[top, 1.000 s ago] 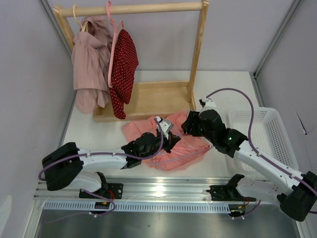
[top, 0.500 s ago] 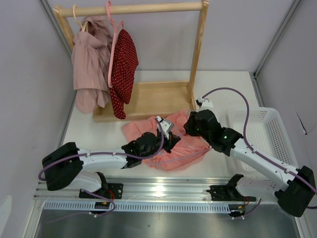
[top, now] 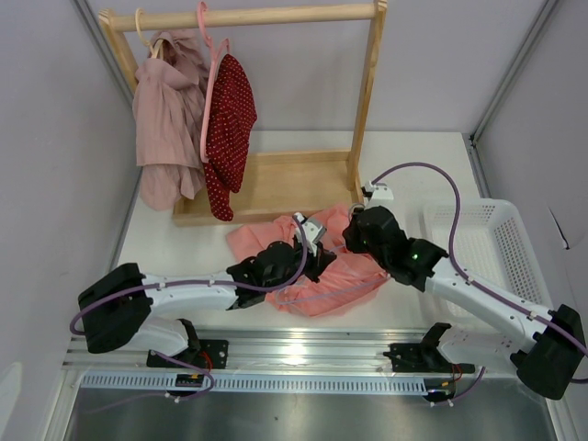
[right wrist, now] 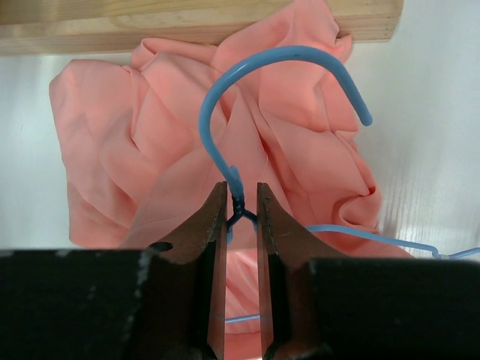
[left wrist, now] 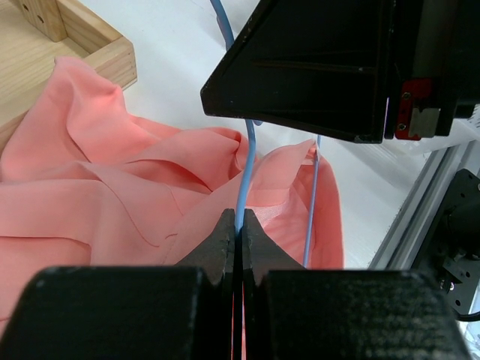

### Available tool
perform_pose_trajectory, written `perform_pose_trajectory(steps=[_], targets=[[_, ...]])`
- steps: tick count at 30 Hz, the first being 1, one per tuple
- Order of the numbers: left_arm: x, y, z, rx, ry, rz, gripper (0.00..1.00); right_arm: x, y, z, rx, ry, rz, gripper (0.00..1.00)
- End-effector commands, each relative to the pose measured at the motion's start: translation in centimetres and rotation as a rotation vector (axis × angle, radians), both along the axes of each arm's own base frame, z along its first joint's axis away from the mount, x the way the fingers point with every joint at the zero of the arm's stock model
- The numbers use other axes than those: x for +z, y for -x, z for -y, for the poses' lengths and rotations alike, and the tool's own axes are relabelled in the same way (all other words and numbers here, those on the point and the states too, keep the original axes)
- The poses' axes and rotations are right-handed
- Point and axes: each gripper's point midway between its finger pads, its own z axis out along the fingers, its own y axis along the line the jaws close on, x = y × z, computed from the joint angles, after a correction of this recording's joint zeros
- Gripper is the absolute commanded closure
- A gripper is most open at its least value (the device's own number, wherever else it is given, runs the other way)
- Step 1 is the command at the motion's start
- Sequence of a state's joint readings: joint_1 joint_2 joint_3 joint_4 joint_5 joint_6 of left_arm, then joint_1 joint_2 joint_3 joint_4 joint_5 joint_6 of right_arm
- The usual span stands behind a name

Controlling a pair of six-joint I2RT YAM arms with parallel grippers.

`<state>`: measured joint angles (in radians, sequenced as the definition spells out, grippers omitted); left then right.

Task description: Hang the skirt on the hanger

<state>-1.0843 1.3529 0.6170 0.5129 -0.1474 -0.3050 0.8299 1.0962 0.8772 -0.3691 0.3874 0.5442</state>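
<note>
The salmon-pink skirt lies crumpled on the white table in front of the wooden rack, also shown in both wrist views. The light-blue wire hanger is held up above it, hook towards the rack. My left gripper is shut on one blue wire of the hanger. My right gripper straddles the twisted neck below the hook, its jaws narrow but with a gap still showing beside the wire. The two grippers face each other closely over the skirt.
The wooden rack stands just behind the skirt. On its bar hang a dark red dotted garment on a pink hanger and a mauve-pink garment. A white basket sits to the right. A metal rail runs along the near edge.
My right gripper has shifted slightly left onto the hanger's neck and its jaws have narrowed a lot. The left arm has barely moved, still holding the wire.
</note>
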Motion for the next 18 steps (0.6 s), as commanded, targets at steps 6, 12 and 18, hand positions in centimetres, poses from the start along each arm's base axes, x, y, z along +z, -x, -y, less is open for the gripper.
perform_pose_trajectory(steps=[6, 12, 18], targets=[[3.6, -0.9, 0.0, 0.047, 0.029, 0.028, 0.83, 3.1, -0.1, -0.3, 0.01, -0.018, 0.088, 1.0], [4.5, -0.9, -1.0, 0.067, -0.006, 0.028, 0.68, 2.8, 0.5, -0.3, 0.018, -0.012, 0.09, 1.0], [6.1, -0.2, -2.3, 0.066, -0.006, 0.034, 0.52, 2.5, 0.8, -0.2, 0.021, -0.005, 0.091, 1.0]])
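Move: Between the left hand's shut fingers is the blue wire of the hanger; the hanger's neck, pinched by the right hand, is about 6 cm ahead, 6 cm to the left hand's right and 3 cm above it. The skirt's middle lies about 1 cm ahead, 4 cm left and 7 below the left hand. From the right hand, the skirt is some 5 cm back, 10 left and 10 below, and the rack base's near right corner about 7 ahead, 3 right, 9 below. Opening to about half its range, the left hand ends its pinch on the hanger wire, then rises about 2.5 cm and shifts some 2 cm to its left, away from the skirt below and with hardly any turn. The right hand keeps the hanger's neck pinched and, after a brief hold, eases up and back by about 1 cm each. ##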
